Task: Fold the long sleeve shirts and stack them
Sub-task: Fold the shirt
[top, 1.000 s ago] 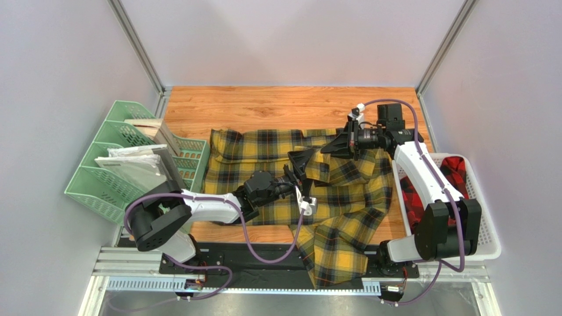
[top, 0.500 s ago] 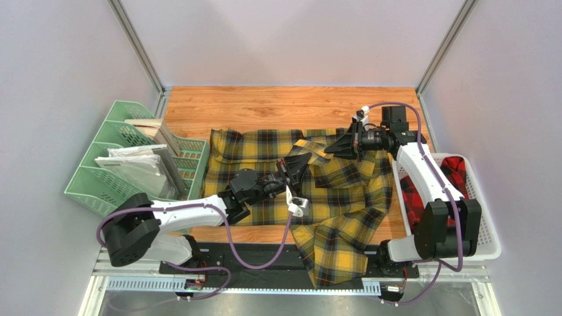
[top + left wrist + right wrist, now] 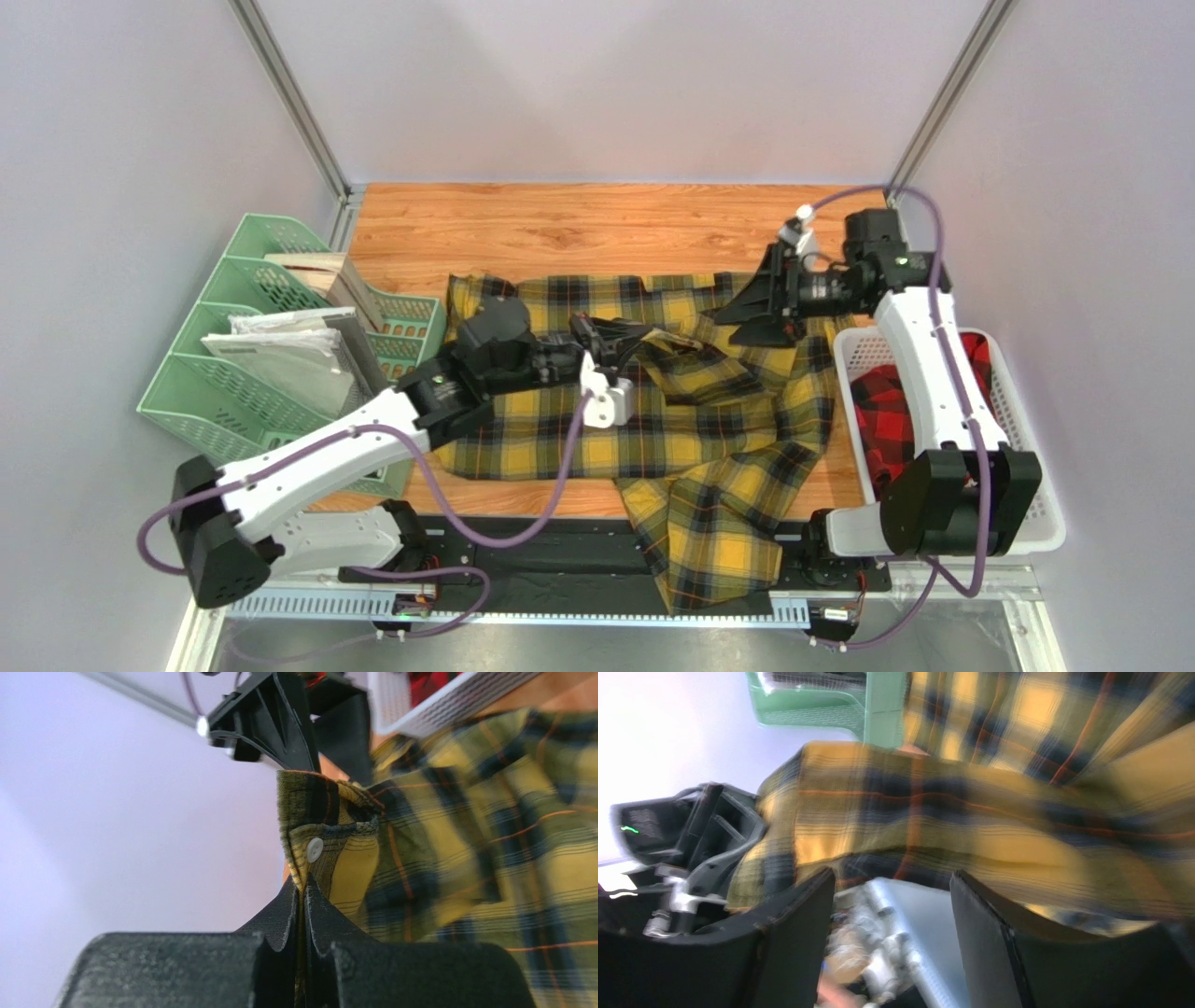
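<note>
The yellow-and-black checked shirt (image 3: 701,413) lies spread across the table, with one part hanging over the near edge. My left gripper (image 3: 624,340) is shut on a buttoned edge of it (image 3: 319,836), and the fabric is pinched flat between the jaws (image 3: 304,885). My right gripper (image 3: 744,301) hovers at the shirt's far right part with its fingers (image 3: 808,910) spread apart and nothing between them (image 3: 889,889). Yellow plaid (image 3: 962,812) hangs just beyond the tips. The red-and-black checked shirt (image 3: 887,409) lies bunched in the basket.
A white perforated basket (image 3: 1035,483) stands at the right edge of the table. Green file trays (image 3: 253,350) with papers stand at the left. Bare wood table (image 3: 589,224) shows behind the shirt.
My left gripper has shut on the yellow shirt's edge and risen. My right gripper has opened, let go of the fabric and pulled away to the right.
</note>
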Robot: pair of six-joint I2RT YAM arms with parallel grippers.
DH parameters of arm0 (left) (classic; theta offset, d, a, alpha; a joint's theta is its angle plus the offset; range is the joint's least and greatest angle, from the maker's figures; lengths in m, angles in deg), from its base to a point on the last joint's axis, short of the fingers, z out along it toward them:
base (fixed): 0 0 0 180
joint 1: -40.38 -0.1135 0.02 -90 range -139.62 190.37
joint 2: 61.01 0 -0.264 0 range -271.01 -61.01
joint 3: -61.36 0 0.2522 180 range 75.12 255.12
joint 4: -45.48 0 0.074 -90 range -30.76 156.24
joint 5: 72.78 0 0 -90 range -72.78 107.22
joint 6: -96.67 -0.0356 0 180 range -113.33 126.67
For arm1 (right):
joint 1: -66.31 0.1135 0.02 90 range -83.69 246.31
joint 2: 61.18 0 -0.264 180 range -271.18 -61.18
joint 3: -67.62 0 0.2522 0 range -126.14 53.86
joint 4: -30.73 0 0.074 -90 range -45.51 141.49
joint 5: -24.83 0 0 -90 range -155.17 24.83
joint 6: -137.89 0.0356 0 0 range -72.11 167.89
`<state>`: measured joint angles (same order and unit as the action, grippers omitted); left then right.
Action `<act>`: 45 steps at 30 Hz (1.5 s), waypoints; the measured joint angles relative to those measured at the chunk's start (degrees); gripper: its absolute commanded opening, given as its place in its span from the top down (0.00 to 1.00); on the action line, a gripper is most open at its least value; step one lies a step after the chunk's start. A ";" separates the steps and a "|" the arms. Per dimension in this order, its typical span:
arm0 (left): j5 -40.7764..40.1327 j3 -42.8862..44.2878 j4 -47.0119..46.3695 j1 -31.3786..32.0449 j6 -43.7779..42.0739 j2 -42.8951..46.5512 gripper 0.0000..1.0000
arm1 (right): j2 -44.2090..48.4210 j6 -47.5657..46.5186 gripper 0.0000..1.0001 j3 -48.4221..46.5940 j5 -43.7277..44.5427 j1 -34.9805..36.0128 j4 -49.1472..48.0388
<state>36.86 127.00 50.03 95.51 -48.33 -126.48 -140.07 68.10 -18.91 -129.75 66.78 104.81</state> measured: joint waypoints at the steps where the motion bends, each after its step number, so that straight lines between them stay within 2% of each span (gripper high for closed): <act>1: 2.86 2.78 5.27 -0.74 1.07 1.60 1.00 | -0.11 -5.09 0.34 -3.74 1.84 -1.22 4.17; 4: 10.45 9.25 16.96 -1.11 3.43 4.07 1.00 | -0.63 -16.00 0.39 -14.32 7.41 -3.52 9.84; 5: 12.90 11.06 20.09 -1.03 4.59 4.33 1.00 | -1.14 -18.51 0.51 -17.84 9.86 -3.87 11.02; 7: 16.76 13.70 25.55 -0.85 6.27 4.11 1.00 | -2.38 -22.25 0.58 -23.10 14.43 -3.93 11.85; 8: 18.34 14.64 27.93 -0.81 6.80 3.74 1.00 | -3.23 -23.41 0.68 -24.55 16.39 -3.93 11.93; 11: 21.86 16.85 35.04 -0.81 6.86 1.77 1.00 | -9.09 -25.59 0.80 -28.39 24.59 -3.76 10.93; 14: 24.48 20.04 41.83 -0.81 6.01 -0.96 1.00 | -19.17 -27.10 0.86 -33.83 32.85 -3.72 8.87; 19: 27.85 27.28 50.77 -0.85 3.45 -3.69 1.00 | -42.36 -31.21 0.86 -53.05 47.45 -3.78 10.49; 23: 29.68 31.15 55.30 -0.85 1.97 -4.59 1.00 | -52.65 -34.77 0.86 -61.31 55.36 -3.74 12.59; 29: 31.08 33.44 59.89 -0.85 0.63 -5.75 1.00 | -54.86 -38.82 0.87 -57.70 63.14 -3.06 14.10; 37: 31.10 33.97 61.64 -0.87 0.70 -7.17 1.00 | -55.21 -40.65 0.89 -48.00 66.49 -2.51 14.47; 41: 31.01 33.97 61.64 -1.03 1.01 -7.28 1.00 | -57.20 -40.79 0.88 -47.04 68.15 -2.51 15.54; 44: 30.77 33.86 61.24 -1.38 2.38 -7.30 1.00 | -58.12 -40.98 0.80 -47.89 68.67 -2.51 16.35; 45: 30.62 33.75 60.72 -1.62 3.54 -7.34 1.00 | -58.29 -41.11 0.72 -49.00 68.63 -2.51 16.96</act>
<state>67.48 160.74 110.75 93.89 -44.79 -133.82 -198.37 26.98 -67.91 -61.12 64.27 121.77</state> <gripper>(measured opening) 0.007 0.150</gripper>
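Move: The right hand, just open and empty, is headed for the top of the far sleeve, by the shirt's far right corner: about 18 cm ahead, 21 to its right and 23 below. The cuff held up by the left hand is some 10 cm to the right hand's left. The near sleeve lies about 19 cm back, 1 left and 25 below. The left hand has the shirt's near edge about 9 cm back, 2 left and 29 below. The right fingertips come down onto the cloth at the top of the far sleeve: the hand first lifts off to the right, then swoops forward and down, easing back a few cm at the end, rolling some 70 degrees to point down while its fingers close almost shut. The left hand keeps its pinch on the cuff and draws it about 12 cm back towards the near edge, slightly left, its fingers dipping and swinging back. ##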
